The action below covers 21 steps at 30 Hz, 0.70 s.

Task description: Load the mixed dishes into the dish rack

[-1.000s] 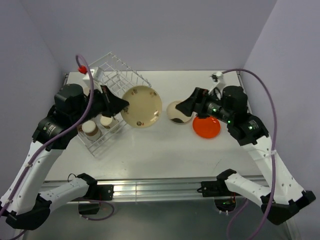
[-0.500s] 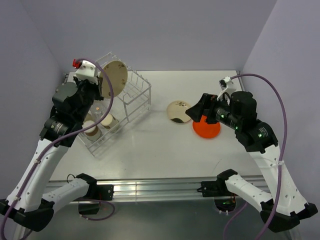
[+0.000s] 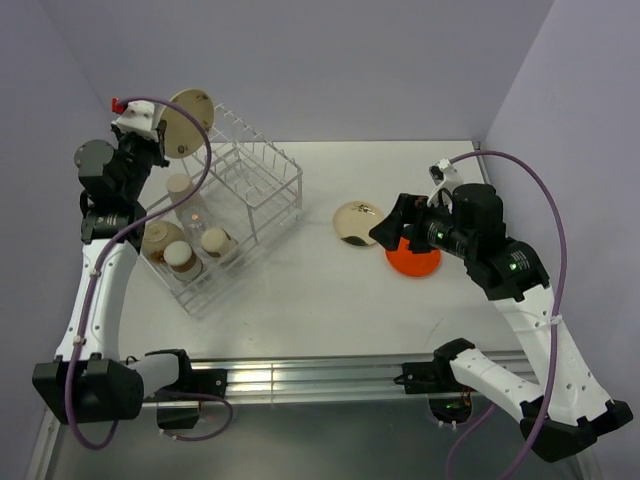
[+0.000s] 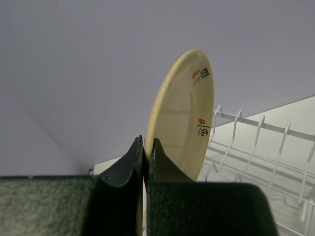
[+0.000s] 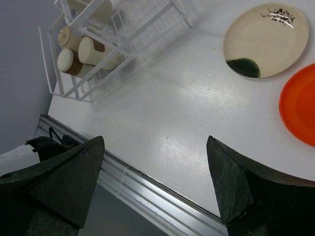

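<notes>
My left gripper is shut on the rim of a cream plate, held on edge high over the back-left corner of the dish rack. In the left wrist view the plate stands upright between the closed fingers, with the rack's wires below it. My right gripper hangs open and empty over the table. A small cream plate with a dark motif and an orange plate lie flat beside it.
Beige and brown-topped cups and a bowl sit in the rack's lower tray section. The table's metal front rail runs below the right gripper. Purple walls close in left, back and right.
The left arm has swung the cream plate from in front of the rack up and to the left, above the rack's back corner. The right gripper has drawn back slightly, still open.
</notes>
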Motion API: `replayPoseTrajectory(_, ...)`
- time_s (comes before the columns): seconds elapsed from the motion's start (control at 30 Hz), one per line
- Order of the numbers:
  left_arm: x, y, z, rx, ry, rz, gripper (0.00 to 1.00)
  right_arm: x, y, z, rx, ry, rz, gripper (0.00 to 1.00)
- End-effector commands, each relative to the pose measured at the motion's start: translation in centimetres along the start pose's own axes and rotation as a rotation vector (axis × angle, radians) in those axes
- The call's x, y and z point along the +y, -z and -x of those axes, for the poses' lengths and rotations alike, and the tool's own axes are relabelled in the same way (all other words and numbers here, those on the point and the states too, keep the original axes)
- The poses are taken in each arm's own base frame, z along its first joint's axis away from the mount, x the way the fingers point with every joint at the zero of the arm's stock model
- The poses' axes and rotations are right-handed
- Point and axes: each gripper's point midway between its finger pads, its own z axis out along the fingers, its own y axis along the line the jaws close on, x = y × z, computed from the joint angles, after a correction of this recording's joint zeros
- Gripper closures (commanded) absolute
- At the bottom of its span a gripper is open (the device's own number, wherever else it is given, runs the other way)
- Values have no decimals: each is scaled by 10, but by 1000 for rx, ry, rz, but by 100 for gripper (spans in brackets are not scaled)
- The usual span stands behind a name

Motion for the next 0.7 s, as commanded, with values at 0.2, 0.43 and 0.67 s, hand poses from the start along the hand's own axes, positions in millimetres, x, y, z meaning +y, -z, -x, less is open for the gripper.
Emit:
replayPoseTrajectory(0.2,9,-33,47,-205,-25,-173,100,-11,-11,-3,17,20,-35,9)
replayPoseTrajectory(0.43,5,-50,33,-200,7,-216,100,-16,-15,-5,25,20,-53,9)
replayPoseTrajectory(0.67,6,-59,23,-191,46,-213,100,-17,-12,-5,20,17,-57,9)
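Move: The left hand already holds the patterned plate; the dish rack's upper tier, by its middle, lies about 22 cm ahead, 13 cm right and 23 cm below. In the lower tier, some 34 cm down, the tan cup stands about 15 cm ahead and 3 cm left, the bowl 4 cm ahead and 11 cm left. From the idle right hand, the upper tier is roughly 41 cm ahead, 39 cm left and 12 cm lower. The left hand carries the pinched plate about 6 cm forward towards the upper tier, turning clockwise some 15 degrees. ##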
